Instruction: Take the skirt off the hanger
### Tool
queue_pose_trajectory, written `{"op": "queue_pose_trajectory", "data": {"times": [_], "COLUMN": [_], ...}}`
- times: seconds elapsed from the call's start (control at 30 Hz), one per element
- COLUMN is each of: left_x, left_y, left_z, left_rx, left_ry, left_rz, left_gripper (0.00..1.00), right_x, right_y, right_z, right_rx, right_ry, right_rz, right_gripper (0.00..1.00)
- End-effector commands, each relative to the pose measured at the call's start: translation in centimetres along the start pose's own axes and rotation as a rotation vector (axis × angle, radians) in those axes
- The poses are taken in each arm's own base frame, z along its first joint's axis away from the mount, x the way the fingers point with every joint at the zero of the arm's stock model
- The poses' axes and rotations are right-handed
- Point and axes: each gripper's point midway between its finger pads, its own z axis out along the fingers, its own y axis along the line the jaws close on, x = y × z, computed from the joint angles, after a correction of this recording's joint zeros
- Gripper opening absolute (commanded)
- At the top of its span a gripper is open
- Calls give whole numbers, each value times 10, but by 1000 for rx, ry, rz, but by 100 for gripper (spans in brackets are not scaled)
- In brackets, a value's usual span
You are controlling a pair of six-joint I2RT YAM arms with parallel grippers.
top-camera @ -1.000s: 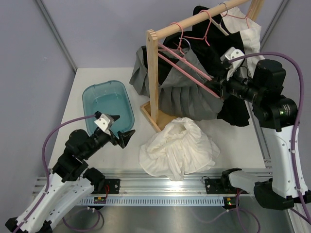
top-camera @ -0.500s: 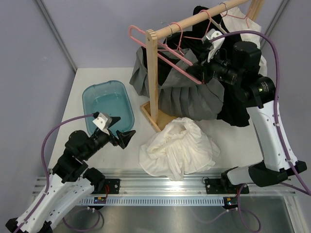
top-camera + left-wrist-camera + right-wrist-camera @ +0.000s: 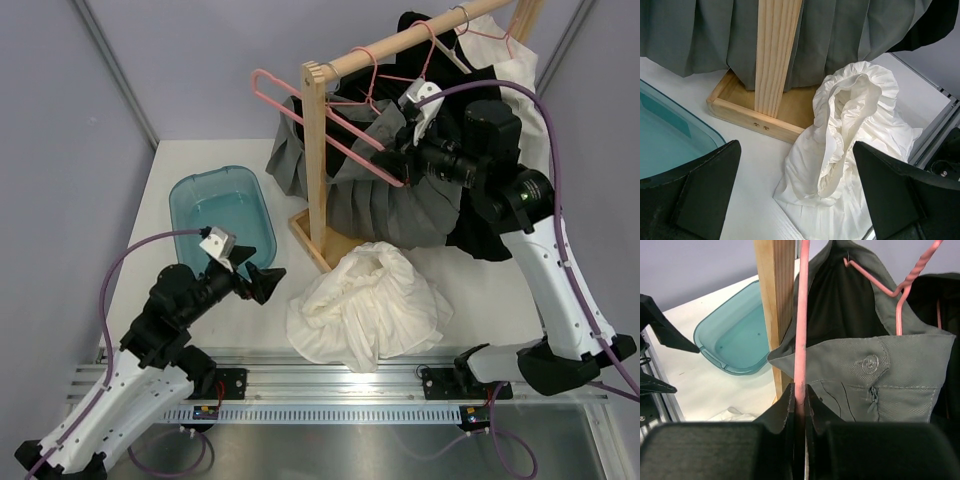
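Note:
My right gripper [image 3: 400, 172] [image 3: 800, 392] is shut on the bar of a pink wire hanger [image 3: 300, 105] [image 3: 801, 315], held up beside the wooden rack post [image 3: 316, 150] [image 3: 775, 290]. The hanger's far end sticks out bare to the left of the post. The grey pleated skirt [image 3: 390, 205] [image 3: 875, 375] hangs behind the post, its buttoned waistband lying against the bar close to my fingers. Whether it still hangs on the bar is unclear. My left gripper [image 3: 255, 272] [image 3: 797, 200] is open low over the table, holding nothing.
A white garment [image 3: 365, 305] [image 3: 855, 140] lies heaped in front of the rack's wooden base [image 3: 312, 238] [image 3: 747, 114]. A teal basin [image 3: 222, 215] [image 3: 670, 145] stands at the left. More pink hangers [image 3: 425, 50] and dark clothes [image 3: 490, 215] hang on the rail.
My right arm has swung left with the pink hanger, so the hanger's end now pokes out past the rack post. The left arm has shifted slightly.

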Motion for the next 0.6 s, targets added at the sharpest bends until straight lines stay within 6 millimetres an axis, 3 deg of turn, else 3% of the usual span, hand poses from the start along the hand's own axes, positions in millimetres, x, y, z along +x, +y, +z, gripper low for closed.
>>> {"op": "queue_pose_trajectory", "data": {"times": [0.0,0.07,0.1,0.2,0.37,0.5,0.53,0.57], "left_x": [-8,2,9,24,35,53,47,50], "left_y": [3,11,13,10,-1,-11,-18,-22], "left_z": [11,18,22,33,46,62,66,69], "left_rx": [-23,-73,-86,-63,11,64,90,100], "left_ry": [-52,-29,-12,25,88,212,219,242], "left_rz": [-76,-158,-183,-228,-241,-241,-228,-217], "left_gripper": [99,99,99,99,99,99,99,99], "right_x": [-3,-2,-4,-7,5,11,16,19], "right_y": [15,18,20,25,28,18,4,5], "right_z": [-19,-22,-26,-36,-51,-68,-75,-78], "right_rx": [-32,-37,-39,-48,-48,-11,28,2], "right_ry": [-19,-18,-25,-34,-4,-2,12,8], "right_rz": [-51,-56,-63,-91,-148,-154,-130,-113], "right_gripper": [18,31,42,56,71,77,77,78]}}
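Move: The white skirt lies about 21 cm to the left hand's right, 4 cm ahead and 20 cm below; the rack post's foot stands roughly 16 cm ahead, 11 cm right, and the teal bin 18 cm ahead, 13 cm left, both some 23 cm down. The right hand still grips the empty pink hanger, whose rail end is about 10 cm ahead, 11 cm left and 9 cm higher; the grey skirt hangs 8 cm ahead, 5 cm left and 10 cm lower. Right fingers release the hanger, withdrawing back-right about 7 cm; left hand, open, sinks 9 cm rightward towards the white skirt. ##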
